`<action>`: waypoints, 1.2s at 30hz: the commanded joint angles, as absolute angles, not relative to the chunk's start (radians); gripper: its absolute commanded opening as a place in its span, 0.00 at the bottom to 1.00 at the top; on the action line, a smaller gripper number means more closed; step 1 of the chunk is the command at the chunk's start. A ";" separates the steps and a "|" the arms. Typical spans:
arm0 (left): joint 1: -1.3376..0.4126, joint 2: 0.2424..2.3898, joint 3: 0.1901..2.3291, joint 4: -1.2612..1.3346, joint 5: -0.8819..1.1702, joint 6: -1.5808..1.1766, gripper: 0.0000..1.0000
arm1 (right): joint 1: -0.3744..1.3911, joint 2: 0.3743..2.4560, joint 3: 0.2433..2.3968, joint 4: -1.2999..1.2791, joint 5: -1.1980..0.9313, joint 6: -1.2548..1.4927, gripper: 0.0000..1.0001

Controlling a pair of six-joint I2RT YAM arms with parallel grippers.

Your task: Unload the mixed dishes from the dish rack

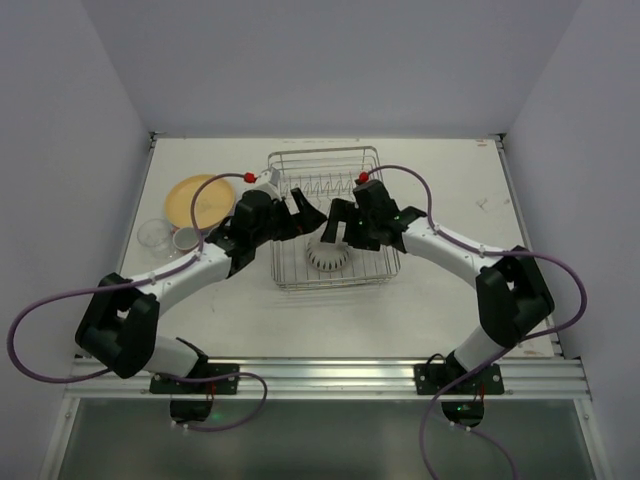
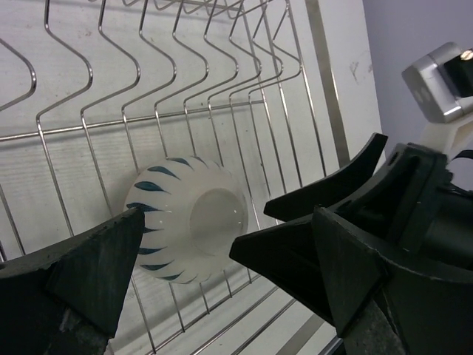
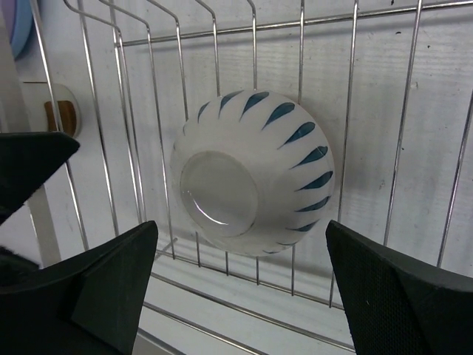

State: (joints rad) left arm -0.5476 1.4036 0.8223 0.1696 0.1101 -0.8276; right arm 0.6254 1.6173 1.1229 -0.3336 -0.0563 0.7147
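The dish rack (image 1: pixel 372 160) is a silver wire basket in the middle of the table. A white ribbed bowl (image 1: pixel 328 257) with teal stripes lies upside down at its near end. The same bowl (image 2: pixel 185 218) shows in the left wrist view and fills the middle of the right wrist view (image 3: pixel 255 174). My left gripper (image 1: pixel 303 218) hovers open over the rack, its fingers (image 2: pixel 89 274) apart and above the bowl. My right gripper (image 1: pixel 333 228) faces it from the right, open, with its fingers (image 3: pixel 392 288) wide of the bowl and not touching it.
On the table left of the rack lie a yellow-orange plate (image 1: pixel 197 200), a clear glass (image 1: pixel 153 235) and a small cup (image 1: pixel 186 238). Upright prongs (image 1: pixel 325 185) fill the rack's far half. The two grippers stand close together; the left one's finger (image 3: pixel 29 163) shows in the right wrist view.
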 commanded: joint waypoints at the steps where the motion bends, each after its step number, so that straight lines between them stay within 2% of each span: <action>1: -0.551 1.427 0.807 0.204 0.121 -0.839 1.00 | 0.611 1.606 1.124 -0.282 -0.173 0.749 0.98; 16: -0.571 1.476 0.795 0.253 0.121 -0.877 1.00 | 0.589 1.684 1.049 -0.213 -0.255 0.819 0.97; 25: -0.578 1.473 0.761 0.311 0.124 -0.917 1.00 | 0.564 1.649 0.887 -0.023 -0.275 0.951 0.95; 36: -0.592 1.505 0.764 0.338 0.120 -0.934 1.00 | 0.563 1.543 0.706 0.215 -0.187 1.071 0.95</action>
State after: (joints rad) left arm -0.5854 1.4960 0.7589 0.2844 0.1196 -0.9237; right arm 0.5701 1.5909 0.7456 0.1421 -0.2604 1.0233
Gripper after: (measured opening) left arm 0.997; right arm 0.953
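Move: The upturned bowl lies in the near part of the rack, about 3 cm left of the right hand, 2 cm ahead and 7 cm below. For the left hand, the bowl is level front to back, some 4 cm to the right and 12 cm down. The rack's middle lies about 8 cm beyond the bowl; from the left hand, the white cup stands roughly 29 cm left and 4 cm ahead, the orange plate 26 cm left and 12 cm ahead. No touch on the bowl can be made out as both open hands close in on it from either side. The right sinks about 5 cm and draws back some 2.5 cm towards the rack's near side, rolling about 20 degrees so its left side rises and its fingers tip down. The left drops roughly 4 cm, tipping slightly down, then eases right and slightly back over the rack. ##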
